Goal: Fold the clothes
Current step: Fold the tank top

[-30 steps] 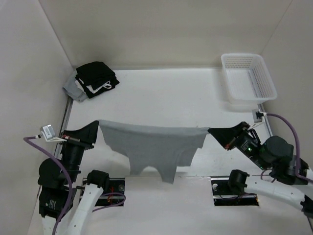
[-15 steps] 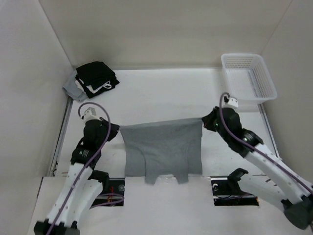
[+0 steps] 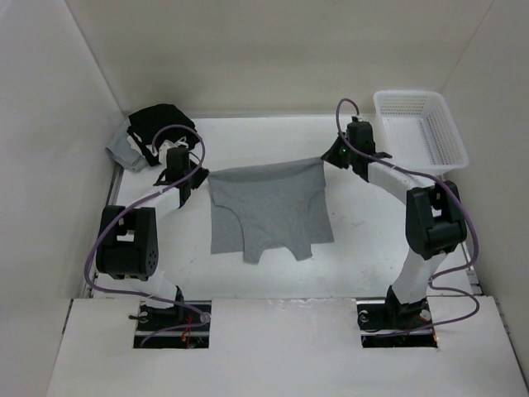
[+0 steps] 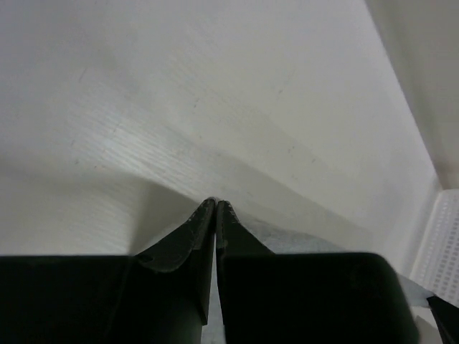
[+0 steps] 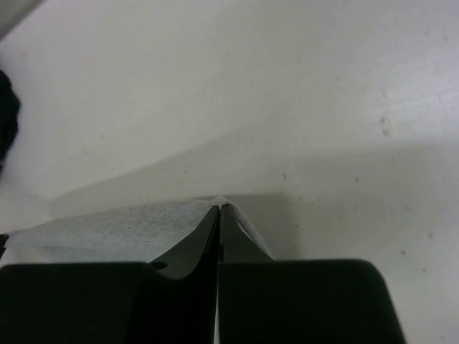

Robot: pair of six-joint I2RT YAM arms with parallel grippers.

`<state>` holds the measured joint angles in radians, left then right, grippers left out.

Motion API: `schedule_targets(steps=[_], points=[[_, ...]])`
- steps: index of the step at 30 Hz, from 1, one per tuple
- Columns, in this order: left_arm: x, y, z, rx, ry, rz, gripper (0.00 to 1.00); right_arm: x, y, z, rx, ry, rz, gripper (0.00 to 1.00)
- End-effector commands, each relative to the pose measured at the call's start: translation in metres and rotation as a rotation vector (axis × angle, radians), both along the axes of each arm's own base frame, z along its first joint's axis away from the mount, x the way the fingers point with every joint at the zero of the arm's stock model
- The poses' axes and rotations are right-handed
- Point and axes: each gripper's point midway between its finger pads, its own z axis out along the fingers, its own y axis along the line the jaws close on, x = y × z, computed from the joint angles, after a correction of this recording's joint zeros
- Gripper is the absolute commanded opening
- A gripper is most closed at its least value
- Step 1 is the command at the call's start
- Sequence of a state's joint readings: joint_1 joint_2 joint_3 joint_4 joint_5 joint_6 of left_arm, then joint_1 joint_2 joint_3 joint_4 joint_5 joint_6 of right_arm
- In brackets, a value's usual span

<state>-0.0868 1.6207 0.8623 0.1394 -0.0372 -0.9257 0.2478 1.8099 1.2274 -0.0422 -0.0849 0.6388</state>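
Observation:
The clothes (image 3: 269,207), a plain mid-grey shorts-like garment, is stretched between both arms at the far middle of the table. Its two short leg tabs point toward the near side. My left gripper (image 3: 201,176) is shut on its far left corner and my right gripper (image 3: 325,160) is shut on its far right corner. In the left wrist view the jaws (image 4: 216,203) are pressed together, with grey cloth (image 4: 301,240) showing just to their right. In the right wrist view the gripper (image 5: 219,208) pinches a peak of the cloth (image 5: 122,229), which spreads out to the left.
A pile of black garments (image 3: 161,131) with a pale grey one under it lies at the far left corner. A white mesh basket (image 3: 421,132) stands at the far right, its edge visible as the basket (image 4: 445,240) in the left wrist view. White walls enclose the table.
Both arms have reached far forward, carrying the garment from over the near edge to the far middle of the table. The grippers have drawn closer together and the cloth now lies lower.

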Motion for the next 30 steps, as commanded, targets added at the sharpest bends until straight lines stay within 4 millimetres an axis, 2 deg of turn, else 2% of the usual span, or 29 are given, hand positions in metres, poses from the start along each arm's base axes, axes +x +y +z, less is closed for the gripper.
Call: schedule_targets(steps=[1,3,5,9,13,16,20,23,27,30], points=[[0.038,-0.004,0.084,-0.037,-0.257,0.006,0.02,0.033,0.008,0.061,0.046,-0.172,0.035,0.0],[0.036,-0.01,0.095,-0.03,-0.283,-0.007,0.02,0.03,0.007,0.064,0.051,-0.178,0.037,0.0],[0.024,-0.014,0.097,-0.024,-0.291,-0.021,0.02,0.017,0.006,0.06,0.049,-0.171,0.037,0.01],[-0.023,-0.021,0.083,-0.028,-0.31,-0.036,0.03,-0.026,-0.004,0.035,0.057,-0.147,0.012,0.01],[-0.08,-0.023,0.076,-0.059,-0.333,-0.055,0.03,-0.074,-0.01,0.03,0.065,-0.169,-0.016,0.01],[-0.12,-0.03,0.07,-0.063,-0.332,-0.097,0.03,-0.102,-0.017,0.029,0.061,-0.179,-0.036,0.01],[-0.159,-0.03,0.049,-0.064,-0.283,-0.122,0.04,-0.131,-0.023,0.015,0.042,-0.145,-0.045,0.01],[-0.18,-0.027,0.027,-0.053,-0.23,-0.133,0.04,-0.148,-0.029,-0.008,0.02,-0.087,-0.051,0.01],[-0.205,-0.034,-0.006,-0.084,-0.146,-0.162,0.04,-0.16,-0.035,-0.03,0.025,-0.027,-0.078,0.02],[-0.221,-0.04,-0.022,-0.096,-0.108,-0.181,0.03,-0.169,-0.041,-0.043,0.027,0.015,-0.111,0.01]])
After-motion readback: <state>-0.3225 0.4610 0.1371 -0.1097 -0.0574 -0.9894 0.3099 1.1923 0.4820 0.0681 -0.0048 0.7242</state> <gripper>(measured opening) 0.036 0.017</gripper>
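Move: Pinching the doubled tank top by the two corners of its far edge, both hands are some 7 to 9 cm above the table. The strap ends, where this edge is taken, lie about 25 cm back and 22 cm right of the left hand, and about 28 cm back and 15 cm left of the right hand. The dark clothes stack is 14 cm ahead and 14 cm left of the left hand; the white basket is 12 cm ahead and 32 cm right of the right. Carrying the held edge back over the cloth towards the straps, the left hand goes roughly 20 cm and the right about 17 cm, after a short lift up and slightly forward. The left rises higher, its fingers tipping up and partly back down, and sinks to its starting height; the right sinks lower than it began. Both grips stay shut on the corners. ##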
